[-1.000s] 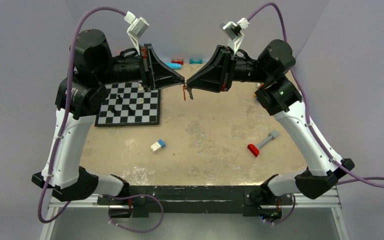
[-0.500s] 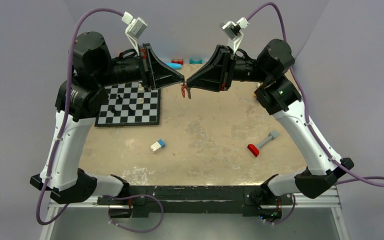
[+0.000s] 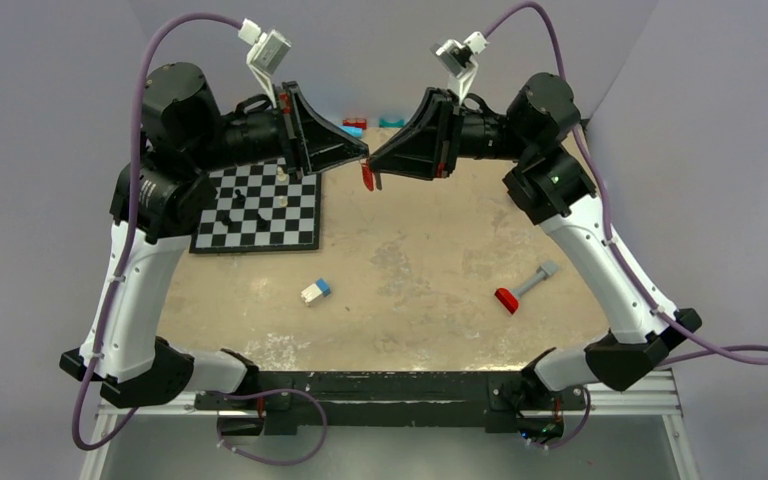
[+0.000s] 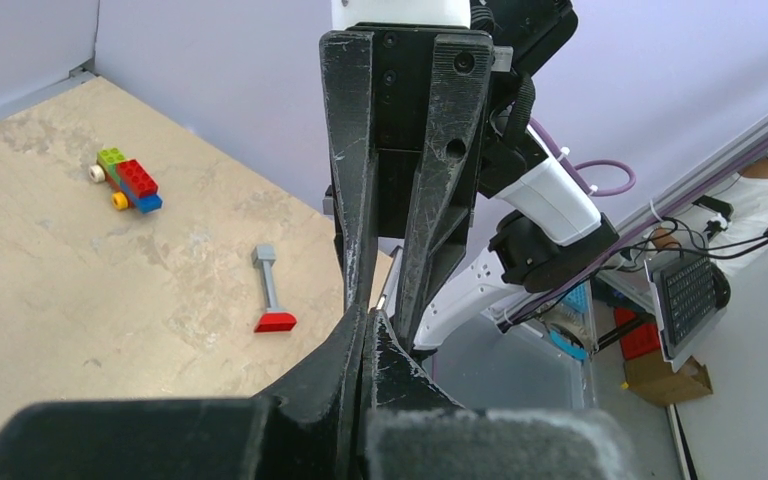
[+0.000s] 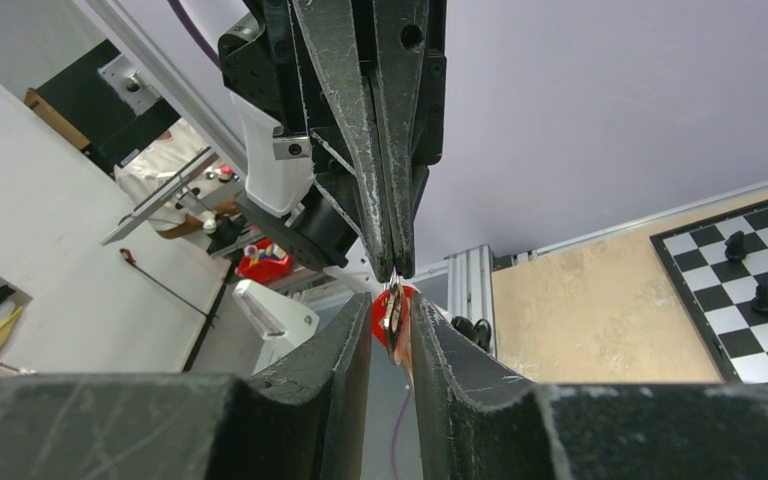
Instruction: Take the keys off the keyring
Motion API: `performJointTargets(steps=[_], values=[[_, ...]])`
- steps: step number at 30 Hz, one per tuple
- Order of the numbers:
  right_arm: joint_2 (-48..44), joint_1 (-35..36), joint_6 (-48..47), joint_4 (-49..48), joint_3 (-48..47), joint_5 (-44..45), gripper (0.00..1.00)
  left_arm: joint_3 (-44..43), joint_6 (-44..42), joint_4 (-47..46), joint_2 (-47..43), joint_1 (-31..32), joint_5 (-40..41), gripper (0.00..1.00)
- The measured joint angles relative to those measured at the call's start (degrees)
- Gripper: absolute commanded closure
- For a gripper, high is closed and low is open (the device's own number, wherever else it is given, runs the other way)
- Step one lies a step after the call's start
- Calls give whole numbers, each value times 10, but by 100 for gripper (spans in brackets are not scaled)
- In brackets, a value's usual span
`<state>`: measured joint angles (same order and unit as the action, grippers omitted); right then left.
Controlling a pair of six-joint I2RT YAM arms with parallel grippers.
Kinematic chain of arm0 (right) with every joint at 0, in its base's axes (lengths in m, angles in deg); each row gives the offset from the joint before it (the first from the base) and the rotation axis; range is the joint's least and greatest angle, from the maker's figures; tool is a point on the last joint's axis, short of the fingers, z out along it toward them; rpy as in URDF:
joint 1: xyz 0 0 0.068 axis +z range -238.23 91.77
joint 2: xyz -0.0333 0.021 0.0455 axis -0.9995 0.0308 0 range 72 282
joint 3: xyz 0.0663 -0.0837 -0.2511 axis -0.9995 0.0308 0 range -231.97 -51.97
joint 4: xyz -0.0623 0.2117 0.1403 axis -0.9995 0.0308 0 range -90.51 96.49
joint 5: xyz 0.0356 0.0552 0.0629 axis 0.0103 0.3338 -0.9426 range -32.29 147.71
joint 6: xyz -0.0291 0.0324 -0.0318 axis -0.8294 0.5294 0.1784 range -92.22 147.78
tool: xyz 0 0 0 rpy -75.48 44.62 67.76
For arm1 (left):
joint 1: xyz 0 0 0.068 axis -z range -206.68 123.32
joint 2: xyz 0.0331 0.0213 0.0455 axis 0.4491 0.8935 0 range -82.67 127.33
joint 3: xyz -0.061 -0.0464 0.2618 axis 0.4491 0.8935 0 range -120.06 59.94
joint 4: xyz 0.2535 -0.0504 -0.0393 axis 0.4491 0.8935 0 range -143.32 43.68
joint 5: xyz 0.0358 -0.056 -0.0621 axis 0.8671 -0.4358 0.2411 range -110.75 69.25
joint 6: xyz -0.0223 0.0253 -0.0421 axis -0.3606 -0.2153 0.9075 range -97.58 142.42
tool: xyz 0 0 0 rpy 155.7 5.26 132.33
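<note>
Both grippers meet tip to tip in the air above the far middle of the table. My left gripper (image 3: 364, 155) (image 4: 370, 318) is shut, pinching the keyring at its tips, which show in the right wrist view (image 5: 394, 270). The keys (image 3: 367, 177), one with a red head (image 5: 384, 312), hang from it. My right gripper (image 3: 374, 161) (image 5: 393, 305) is narrowly open with the keys edge-on between its fingers. The keys lie against the right-hand finger (image 5: 430, 330), with a gap on the other side. The keyring itself is mostly hidden.
A chessboard (image 3: 260, 212) with a few pieces lies under the left arm. A blue-and-white block (image 3: 315, 291) and a red-and-grey tool (image 3: 520, 290) lie on the table. Small red (image 3: 355, 124) and teal (image 3: 391, 123) blocks sit at the back.
Both grippers have barely moved, still tip to tip.
</note>
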<state>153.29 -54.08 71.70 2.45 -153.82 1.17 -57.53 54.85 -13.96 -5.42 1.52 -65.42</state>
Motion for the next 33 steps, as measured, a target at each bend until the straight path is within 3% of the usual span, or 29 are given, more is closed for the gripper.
performJointTargets(steps=[13,18,25,33], values=[[4,1,-1,8,-7,1,97,11,2,-14,-7,1,10,100],[4,1,0,7,-7,12,99,33,15,-25,-24,7,47,100],[6,3,21,-14,-7,35,100,115,64,-111,-74,21,123,100],[6,3,57,-62,-3,68,100,126,89,-154,-80,37,180,100]])
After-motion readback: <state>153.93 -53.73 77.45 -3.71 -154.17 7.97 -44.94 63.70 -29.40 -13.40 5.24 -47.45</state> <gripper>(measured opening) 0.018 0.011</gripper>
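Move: The grey key hangs from the keyring that the left fingers already hold. Its middle is about 1 cm to the right of the left hand and 2 cm below it. From the right hand, whose fingers stand slightly open around the key's upper part, that middle is straight below by about 2 cm. The keyring is some 1 cm to the right hand's left and level with it. The red tag hangs about 1 cm left and 2 cm below that hand. Close the right fingers from their small gap to pinch the grey key near its head, holding both hands almost still and keeping the left grip on the keyring. Then carry both hands up about 2.5 cm and forward 1.5 cm together, easing the left hand about 1 cm to its left, fingertips tipping up some 10 degrees and the hand turning counter-clockwise about as much. ##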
